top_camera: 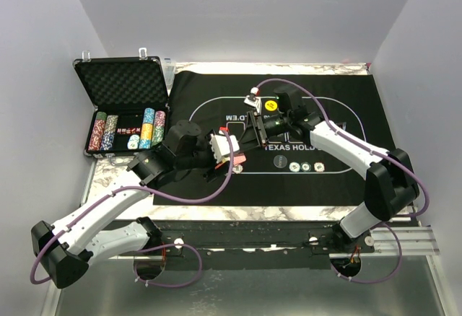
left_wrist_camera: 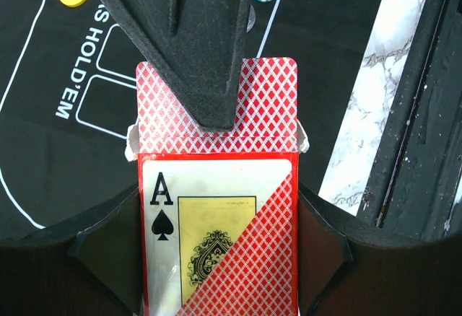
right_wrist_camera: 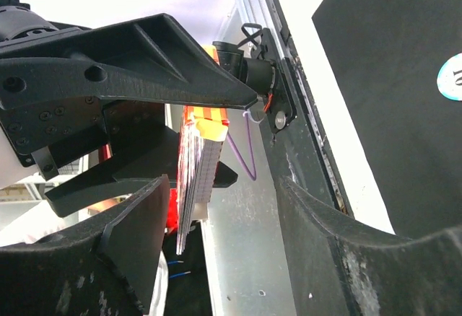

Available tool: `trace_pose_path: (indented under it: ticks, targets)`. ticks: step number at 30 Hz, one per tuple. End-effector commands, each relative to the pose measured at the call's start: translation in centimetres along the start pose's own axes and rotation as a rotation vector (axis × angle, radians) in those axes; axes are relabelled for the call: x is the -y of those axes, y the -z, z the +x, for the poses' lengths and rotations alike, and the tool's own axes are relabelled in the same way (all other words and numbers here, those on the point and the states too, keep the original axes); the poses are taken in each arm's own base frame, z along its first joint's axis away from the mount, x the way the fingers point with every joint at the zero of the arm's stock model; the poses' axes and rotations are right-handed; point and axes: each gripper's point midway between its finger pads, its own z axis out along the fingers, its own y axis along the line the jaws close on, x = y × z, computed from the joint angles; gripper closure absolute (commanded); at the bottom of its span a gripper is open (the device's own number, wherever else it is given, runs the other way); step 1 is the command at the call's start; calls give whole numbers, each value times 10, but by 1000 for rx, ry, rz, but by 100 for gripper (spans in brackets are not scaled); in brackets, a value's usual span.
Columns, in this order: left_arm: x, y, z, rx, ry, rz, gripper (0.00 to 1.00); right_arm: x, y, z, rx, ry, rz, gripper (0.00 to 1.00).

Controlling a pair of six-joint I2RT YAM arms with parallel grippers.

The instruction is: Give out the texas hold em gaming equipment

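My left gripper [left_wrist_camera: 216, 255] is shut on the red-orange card box [left_wrist_camera: 216, 237], which shows an ace of spades; its fingers [left_wrist_camera: 108, 251] press both sides. Red-backed playing cards [left_wrist_camera: 267, 107] stick out of the box's open end. Over the black mat, my right gripper [top_camera: 249, 135] meets the box [top_camera: 225, 146] head-on. It stands open around the card stack [right_wrist_camera: 198, 172], one finger [right_wrist_camera: 130, 244] close beside the cards and the other well apart. One right finger [left_wrist_camera: 195, 42] lies over the card backs. Several poker chips [top_camera: 307, 165] and a yellow button disc [top_camera: 271, 104] lie on the mat.
The open black case [top_camera: 123, 78] sits at the back left with several rows of chips [top_camera: 148, 128] in it. The black felt mat [top_camera: 346, 114] covers the marble table [top_camera: 289, 213]. A small white and red part of my right arm shows beside the yellow disc.
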Motion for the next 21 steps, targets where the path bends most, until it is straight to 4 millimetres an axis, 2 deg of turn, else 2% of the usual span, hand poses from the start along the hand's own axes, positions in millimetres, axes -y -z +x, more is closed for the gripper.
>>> trace_pose_path:
  ticks: [1, 3, 8, 10, 18, 21]
  targets:
    - [-5, 4, -24, 82, -3, -7, 100, 13, -1, 8, -20, -9, 24, 36]
    - [-6, 5, -26, 87, -1, -10, 100, 18, -1, 9, -22, -9, 50, 39]
    - [-10, 6, -22, 85, 18, -22, 100, 17, 4, 9, -20, -15, 45, 59]
    - [-11, 7, -20, 84, 24, -23, 100, 19, 7, 8, -12, -30, 46, 63]
    - [-12, 8, -15, 80, 31, -30, 100, 16, 16, -2, 13, -23, 40, 65]
    - [-12, 8, -14, 77, 30, -30, 100, 8, 17, -4, 13, 1, 18, 57]
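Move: The cards stick out of their box towards the right hand. Their bare end lies about 2 cm to its left, 1 cm back and 2 cm above its finger midpoint; the box is some 7 cm left, 2 cm back and 1 cm up. On the mat roughly 20 cm below, a white chip lies 8 cm back and 3 cm left, the yellow blind button 13 cm ahead and 9 cm right. From the left hand, holding the box, the bare end is about 5 cm right, 2 cm ahead and 2 cm lower. The cards are drawn from their box: the right hand sinks slightly as its fingers close from well open to about a third, the upper one on the patterned backs, then drags them about 1.5 cm right and 1 cm forward. Against this, the left hand keeps its grip on the box's sides and eases it about 1 cm left, slightly forward and down. ##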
